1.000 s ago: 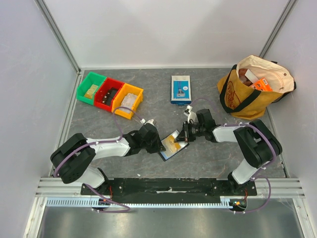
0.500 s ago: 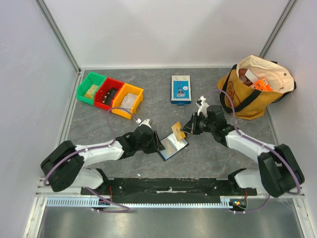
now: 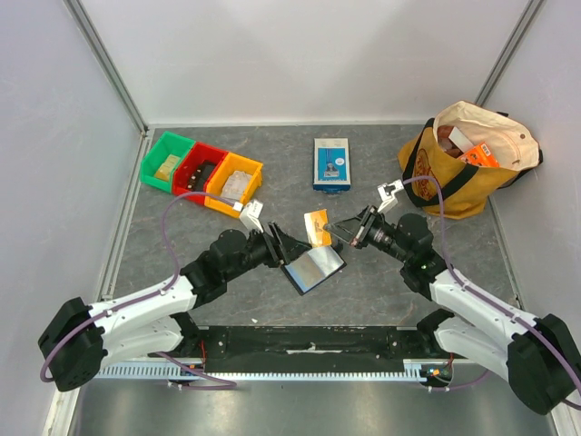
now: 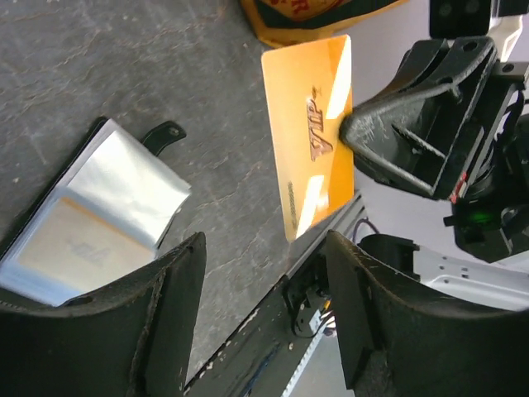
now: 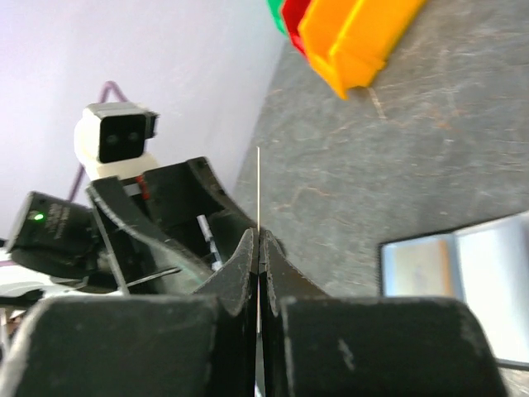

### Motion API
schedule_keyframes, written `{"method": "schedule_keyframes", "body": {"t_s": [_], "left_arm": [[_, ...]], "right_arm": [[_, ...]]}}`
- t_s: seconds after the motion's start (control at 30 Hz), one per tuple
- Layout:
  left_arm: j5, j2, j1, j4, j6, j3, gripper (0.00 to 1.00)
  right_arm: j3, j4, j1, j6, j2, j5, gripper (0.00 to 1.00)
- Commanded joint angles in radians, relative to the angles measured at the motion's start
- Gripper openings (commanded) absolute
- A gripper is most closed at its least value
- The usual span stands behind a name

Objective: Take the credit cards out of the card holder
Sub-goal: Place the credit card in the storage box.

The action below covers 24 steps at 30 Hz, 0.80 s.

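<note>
The card holder [image 3: 315, 268] lies open on the table, with a pale card [image 4: 70, 248] showing in its bluish-grey pocket. My right gripper [image 3: 343, 234] is shut on a yellow-orange credit card [image 3: 318, 227], holding it in the air above and just behind the holder. The left wrist view shows the card's [image 4: 312, 136] face. In the right wrist view the same card [image 5: 259, 190] is edge-on between the shut right gripper [image 5: 259, 240]. My left gripper [image 3: 280, 245] stands open and empty in the air above the holder; in its own view the left gripper [image 4: 264, 248] frames bare table, with the holder [image 4: 91, 215] at left.
A blue-and-white box [image 3: 331, 163] stands behind the arms. A yellow tote bag [image 3: 463, 159] fills the back right corner. Green [image 3: 167, 161], red [image 3: 200, 173] and orange [image 3: 234, 184] bins sit at the back left. Walls close in three sides.
My left gripper opened, let go of the holder and rose. My right gripper pulled the orange card out of the holder and lifted it up and away.
</note>
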<state>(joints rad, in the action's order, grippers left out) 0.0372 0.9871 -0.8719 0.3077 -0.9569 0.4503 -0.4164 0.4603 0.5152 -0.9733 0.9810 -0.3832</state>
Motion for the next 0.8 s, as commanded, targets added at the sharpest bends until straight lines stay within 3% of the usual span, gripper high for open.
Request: {"method": "schedule_keyframes", "body": {"t_s": [0.0,0.13,0.23,0.43,0.5,0.57,0.77], "left_arm": [[0.017,-0.016,0.001,0.148,0.021,-0.005,0.66],[0.023,-0.015,-0.001,0.194,0.009,-0.012,0.65],[0.029,-0.013,0.001,0.215,0.000,-0.015,0.58],[0.026,-0.045,0.001,0.219,-0.005,-0.028,0.24],[0.012,-0.076,0.002,0.193,0.007,-0.036,0.05],[0.007,-0.109,0.004,0.142,0.041,-0.032,0.02],[0.041,-0.185,0.048,-0.161,0.194,0.076,0.02]], "right_arm": [[0.010,0.150,0.055,-0.100,-0.038,0.070,0.00],[0.008,0.181,0.103,-0.113,-0.036,0.095,0.00],[0.010,0.199,0.131,-0.117,-0.028,0.107,0.00],[0.010,0.201,0.144,-0.096,-0.018,0.099,0.00],[0.002,0.176,0.144,-0.065,-0.018,0.087,0.03],[-0.024,0.114,0.143,-0.009,-0.018,0.069,0.15],[-0.221,-0.311,0.143,0.301,-0.036,0.104,0.71]]}}
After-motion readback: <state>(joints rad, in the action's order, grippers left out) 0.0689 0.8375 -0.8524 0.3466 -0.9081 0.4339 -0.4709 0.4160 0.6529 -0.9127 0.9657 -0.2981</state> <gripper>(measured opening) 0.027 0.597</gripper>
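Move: My right hand holds the credit card upright. From my open left fingers the card's middle is about 4 cm ahead, 3 cm to the right and 2 cm above. From my right hand, the left fingers are some 4 cm back, 5 cm to the left and 2 cm below. The open card holder lies about 16 cm under my left hand, 1 cm ahead and 4 cm to the right; the orange bin is roughly 22 cm ahead, 16 cm to the left and 14 cm below it. I pass the card across: my right hand, still pinching it, carries it up about 4 cm and a little left and back to my left hand. My left hand rises some 5 cm, tipping its fingers up about 10 degrees, and shuts them on the card's lower part. Then my right fingers open and sink 2 cm, while my left starts drawing the card left. ##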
